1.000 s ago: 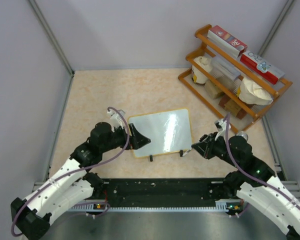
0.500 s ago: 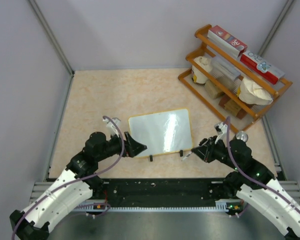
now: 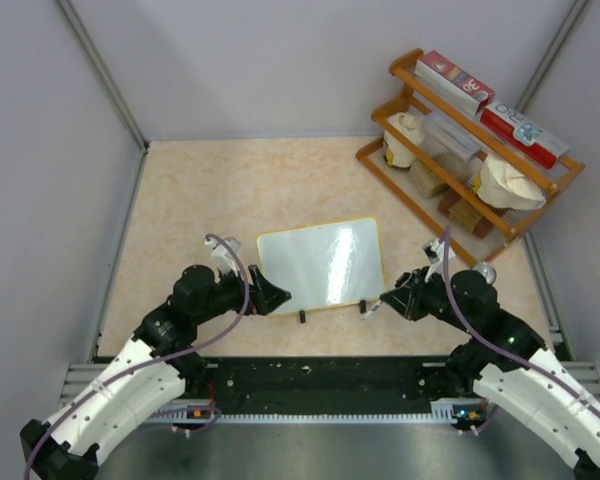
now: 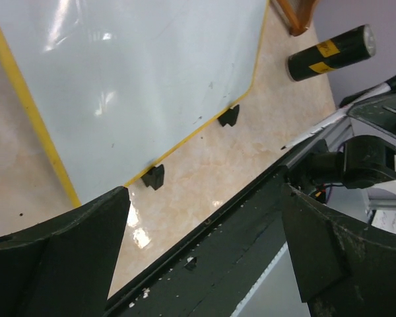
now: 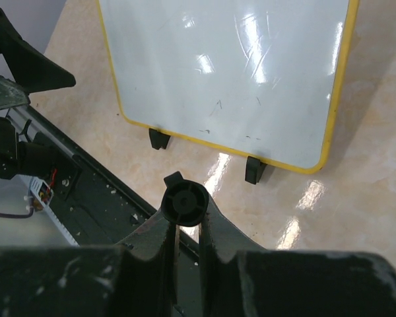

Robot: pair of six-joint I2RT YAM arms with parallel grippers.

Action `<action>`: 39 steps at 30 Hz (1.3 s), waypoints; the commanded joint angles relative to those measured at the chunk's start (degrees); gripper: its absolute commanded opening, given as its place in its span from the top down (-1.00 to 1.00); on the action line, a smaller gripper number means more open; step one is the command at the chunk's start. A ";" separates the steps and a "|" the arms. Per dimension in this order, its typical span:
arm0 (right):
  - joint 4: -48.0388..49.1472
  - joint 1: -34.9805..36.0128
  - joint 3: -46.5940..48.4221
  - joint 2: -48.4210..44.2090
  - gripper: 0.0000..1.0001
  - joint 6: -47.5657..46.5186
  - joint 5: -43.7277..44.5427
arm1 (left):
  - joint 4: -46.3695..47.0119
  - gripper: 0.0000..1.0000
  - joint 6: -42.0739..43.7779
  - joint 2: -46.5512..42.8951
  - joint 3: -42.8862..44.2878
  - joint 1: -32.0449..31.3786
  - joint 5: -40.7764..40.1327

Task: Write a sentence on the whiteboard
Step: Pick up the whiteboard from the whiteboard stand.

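Note:
The whiteboard (image 3: 320, 262) lies flat at the table's middle, glossy white with a thin yellow-tan frame and two small black feet on its near edge; it also shows in the wrist views (image 4: 132, 79) (image 5: 224, 72). Its surface carries only faint marks. My left gripper (image 3: 277, 290) (image 4: 204, 191) stands wide open just off the board's near-left corner, with nothing between its fingers. Close to the near-right foot, my right gripper (image 3: 392, 297) (image 5: 187, 211) is shut on a white marker with a black end (image 5: 185, 201), seen end on.
A wooden shelf rack (image 3: 470, 140) with boxes and bags stands at the back right. A black cylinder with yellow labels (image 4: 330, 53) stands on the table near the rack's foot. The arms' black base rail (image 3: 320, 375) runs along the near edge. Walls enclose the table.
My left gripper has drawn back from the whiteboard's left edge toward the near left, still open. The right gripper has stayed almost still by the board's near-right corner.

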 commanded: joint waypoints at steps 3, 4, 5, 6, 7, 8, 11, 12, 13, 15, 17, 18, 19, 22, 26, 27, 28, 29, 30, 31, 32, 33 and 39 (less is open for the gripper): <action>3.68 -0.29 5.21 4.59 1.00 -1.97 -0.94 | -5.50 -0.98 3.32 3.02 4.44 0.22 -7.72; 4.21 -0.29 5.29 4.86 1.00 -1.98 -1.30 | -6.54 -0.98 4.11 3.46 5.14 0.31 -8.86; 4.82 -0.20 5.30 5.04 1.00 -1.45 -1.39 | -7.25 -0.98 4.55 4.68 6.63 0.74 -10.52; 6.04 -0.29 5.30 5.82 1.00 -1.10 -1.56 | -8.13 -0.98 4.99 5.48 7.34 1.09 -10.80; 6.75 -0.20 5.30 6.27 1.00 -1.01 -1.74 | -8.22 -0.98 5.69 6.27 7.87 1.53 -10.89; 7.37 -0.29 5.38 6.97 1.00 -0.66 -2.26 | -8.23 -0.98 6.05 8.19 8.83 2.93 -9.41; 10.18 -0.29 5.56 9.61 1.00 -0.83 -4.45 | -7.26 -0.97 7.72 12.32 10.42 6.36 -6.33; 11.84 -0.29 5.56 10.13 1.00 -0.83 -5.16 | -7.43 -0.96 8.16 13.38 10.95 7.24 -4.93; 12.55 -0.20 5.56 10.84 1.00 -0.75 -5.69 | -7.61 -0.94 9.21 14.09 11.39 9.16 -4.31; 13.70 -0.20 5.82 11.80 1.00 -0.57 -6.66 | -6.65 -0.94 10.09 15.24 11.48 11.63 -1.16; 14.58 -0.20 6.35 13.12 1.00 -0.57 -6.93 | -4.02 -0.94 10.80 16.03 10.43 16.72 2.45; 14.76 -0.20 6.52 13.48 1.00 -0.57 -6.84 | -2.88 -0.94 10.89 16.38 9.99 18.57 6.91; 15.28 -0.55 7.05 13.91 1.00 -0.66 -7.10 | -0.34 -0.94 11.06 17.08 8.77 21.98 8.78; 16.86 -2.12 7.93 15.93 1.00 -0.66 -9.81 | 4.59 -0.93 11.15 18.31 5.78 27.88 17.65; 20.36 -6.17 8.64 18.75 1.00 0.22 -15.70 | 18.54 -0.93 10.01 19.89 2.25 32.91 26.98; 21.43 -7.13 8.64 19.88 1.00 0.66 -17.11 | 19.71 -0.93 10.79 20.33 2.08 33.18 27.86; 22.74 -8.36 8.29 20.42 1.00 1.18 -20.08 | 20.68 -0.92 10.97 21.38 1.73 33.53 28.30; 25.71 -10.46 8.11 21.03 1.00 2.67 -21.59 | 21.91 -0.92 10.98 21.91 1.72 33.62 28.66; 27.66 -11.70 7.85 22.08 1.00 3.55 -23.26 | 25.23 -0.91 10.71 22.44 1.46 33.70 29.10; 29.77 -12.84 7.24 22.96 1.00 4.43 -26.32 | 26.30 -0.90 10.62 23.67 1.29 33.71 29.53; 31.27 -14.86 6.97 23.75 1.00 6.27 -27.65 | 27.19 -0.91 10.62 24.20 1.28 33.71 29.19; 34.41 -15.66 6.79 25.42 1.00 7.07 -28.80 | 29.20 -0.90 11.23 24.81 1.11 33.79 29.19; 33.31 -16.37 10.21 28.33 1.00 4.36 -28.20 | 38.78 -0.88 11.07 32.72 -0.65 34.06 31.80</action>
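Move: The whiteboard, leaning on its stand, has its middle about 11 cm ahead of the open left hand, 12 cm to its right and 11 cm lower. The stand's left foot is some 8 cm to this hand's right and 1 cm ahead, 15 cm down. From the right hand, which already holds the marker, the whiteboard's middle is about 11 cm ahead, 17 cm left and 11 cm lower. The right foot lies 7 cm to that hand's left, 3 cm ahead. Fingers kept open, the left hand heads for the whiteboard's far left corner, about 12 cm forward and 6 cm left, drawing out beside the left edge; it swings counter-clockwise, then mostly turns back. The right hand, keeping its grip on the marker, drifts left, then goes forward and up, about 10 cm in all, carrying the marker over the board's right half and rolling its left side up some 15 degrees. ##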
